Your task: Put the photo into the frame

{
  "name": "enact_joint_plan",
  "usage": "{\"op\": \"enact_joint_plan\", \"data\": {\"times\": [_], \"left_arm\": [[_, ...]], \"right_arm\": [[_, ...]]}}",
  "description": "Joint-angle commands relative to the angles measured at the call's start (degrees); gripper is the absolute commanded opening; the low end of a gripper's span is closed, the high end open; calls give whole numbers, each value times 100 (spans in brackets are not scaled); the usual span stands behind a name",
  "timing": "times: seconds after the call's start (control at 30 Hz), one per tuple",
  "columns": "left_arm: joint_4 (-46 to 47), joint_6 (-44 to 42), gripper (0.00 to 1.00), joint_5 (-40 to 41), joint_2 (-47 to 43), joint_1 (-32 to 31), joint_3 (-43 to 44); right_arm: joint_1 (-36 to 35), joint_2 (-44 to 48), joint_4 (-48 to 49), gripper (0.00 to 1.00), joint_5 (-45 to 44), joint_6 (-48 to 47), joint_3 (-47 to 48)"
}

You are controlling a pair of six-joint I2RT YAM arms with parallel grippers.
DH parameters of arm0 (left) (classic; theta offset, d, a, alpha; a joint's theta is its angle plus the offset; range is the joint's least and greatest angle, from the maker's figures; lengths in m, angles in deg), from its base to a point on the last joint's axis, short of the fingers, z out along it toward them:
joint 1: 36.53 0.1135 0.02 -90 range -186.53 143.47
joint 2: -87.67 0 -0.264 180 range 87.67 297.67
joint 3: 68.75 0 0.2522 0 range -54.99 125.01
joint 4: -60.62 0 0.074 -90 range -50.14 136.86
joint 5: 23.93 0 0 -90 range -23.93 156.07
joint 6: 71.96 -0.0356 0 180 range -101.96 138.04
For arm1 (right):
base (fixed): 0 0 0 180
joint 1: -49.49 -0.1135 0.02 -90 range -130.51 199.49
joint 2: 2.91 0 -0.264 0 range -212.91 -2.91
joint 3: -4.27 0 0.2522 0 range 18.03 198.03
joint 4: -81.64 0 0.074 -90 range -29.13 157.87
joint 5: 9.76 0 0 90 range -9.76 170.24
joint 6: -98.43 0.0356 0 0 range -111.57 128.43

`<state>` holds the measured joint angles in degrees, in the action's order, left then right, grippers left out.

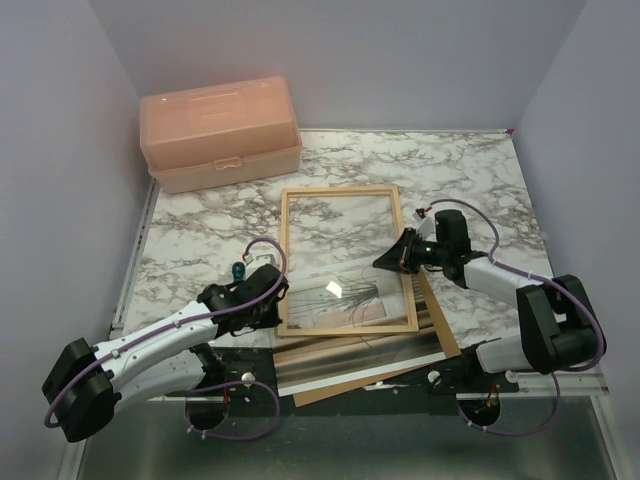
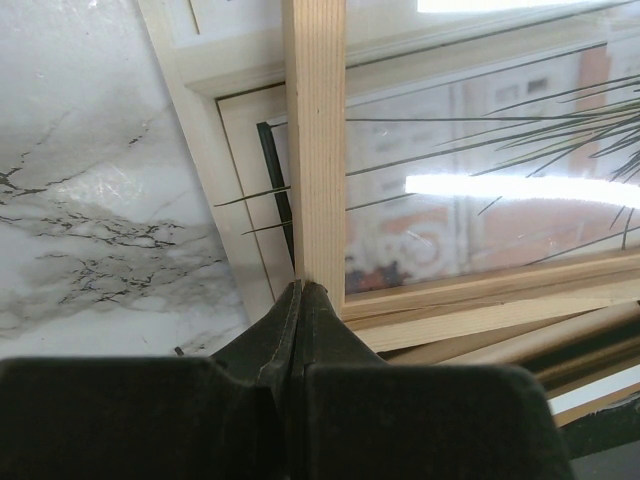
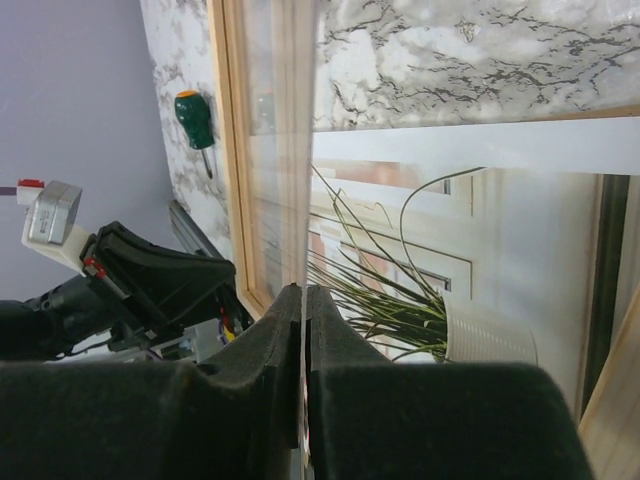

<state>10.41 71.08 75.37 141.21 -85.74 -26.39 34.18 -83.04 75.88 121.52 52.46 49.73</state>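
Note:
The light-wood frame [image 1: 340, 192] lies flat mid-table. The photo [image 1: 350, 293] of a spiky potted plant lies face up under the frame's near half and shows through its opening. My left gripper [image 1: 277, 300] is shut, its tips against the frame's near-left corner bar [image 2: 315, 150]; the photo [image 2: 480, 220] lies just beyond. My right gripper [image 1: 382, 263] reaches over the frame's right bar. Its jaws [image 3: 304, 290] are shut on a thin clear glass sheet [image 3: 308, 150] seen edge-on, above the photo [image 3: 420, 230]. The frame's left bar [image 3: 228, 150] runs behind it.
A peach toolbox [image 1: 220, 132] stands at the back left. A brown backing board [image 1: 440, 335] pokes out under the frame at the near right. A green-handled screwdriver [image 1: 238, 269] lies left of the frame, by my left arm [image 3: 150, 290].

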Motion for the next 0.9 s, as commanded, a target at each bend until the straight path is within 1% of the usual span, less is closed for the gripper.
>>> {"op": "enact_joint_plan", "data": {"times": [0.0,0.07,0.2,0.37,0.53,0.67,0.87], "left_arm": [[-302,-25,0,150,113,-45,-47],[-310,-17,0,152,113,-45,-47],[-309,-22,0,149,114,-54,-50],[-310,-22,0,159,113,-62,-51],[-310,-21,0,167,122,-71,-44],[-310,-17,0,168,122,-71,-42],[-310,-8,0,177,123,-80,-44]], "right_arm": [[-72,-58,663,11,405,521,-284],[-115,-106,796,13,391,609,-350],[-214,-229,295,20,56,283,-206],[-344,-291,-475,32,-567,14,67],[-444,-334,-792,46,-907,-96,307],[-576,-412,-1259,59,-1212,-192,513],[-761,-414,-1734,74,-1755,-262,725]]}}
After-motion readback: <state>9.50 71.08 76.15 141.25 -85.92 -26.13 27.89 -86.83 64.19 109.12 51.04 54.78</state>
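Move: The right hand still has its nearly shut fingers at the raised right-hand edge of the clear sheet; the middle of the frame lies about level with it in reach, some 7 cm to its left and 6 cm below. The frame's right rail is about 6 cm to its right, and the photo's middle roughly 13 cm back and 3 cm left, underneath. From the left hand, shut on the left rail, the frame's middle is about 12 cm ahead and 13 cm right. The right hand spreads its fingers from almost shut to well over half open, letting the clear sheet's edge out of the pinch while sinking some 3.5 cm towards the frame and dipping its left-pointing fingertips about 10 degrees, so that the lower finger stays under the edge. The left hand keeps its shut grip on the frame's left rail near the front corner and holds it practically still. ##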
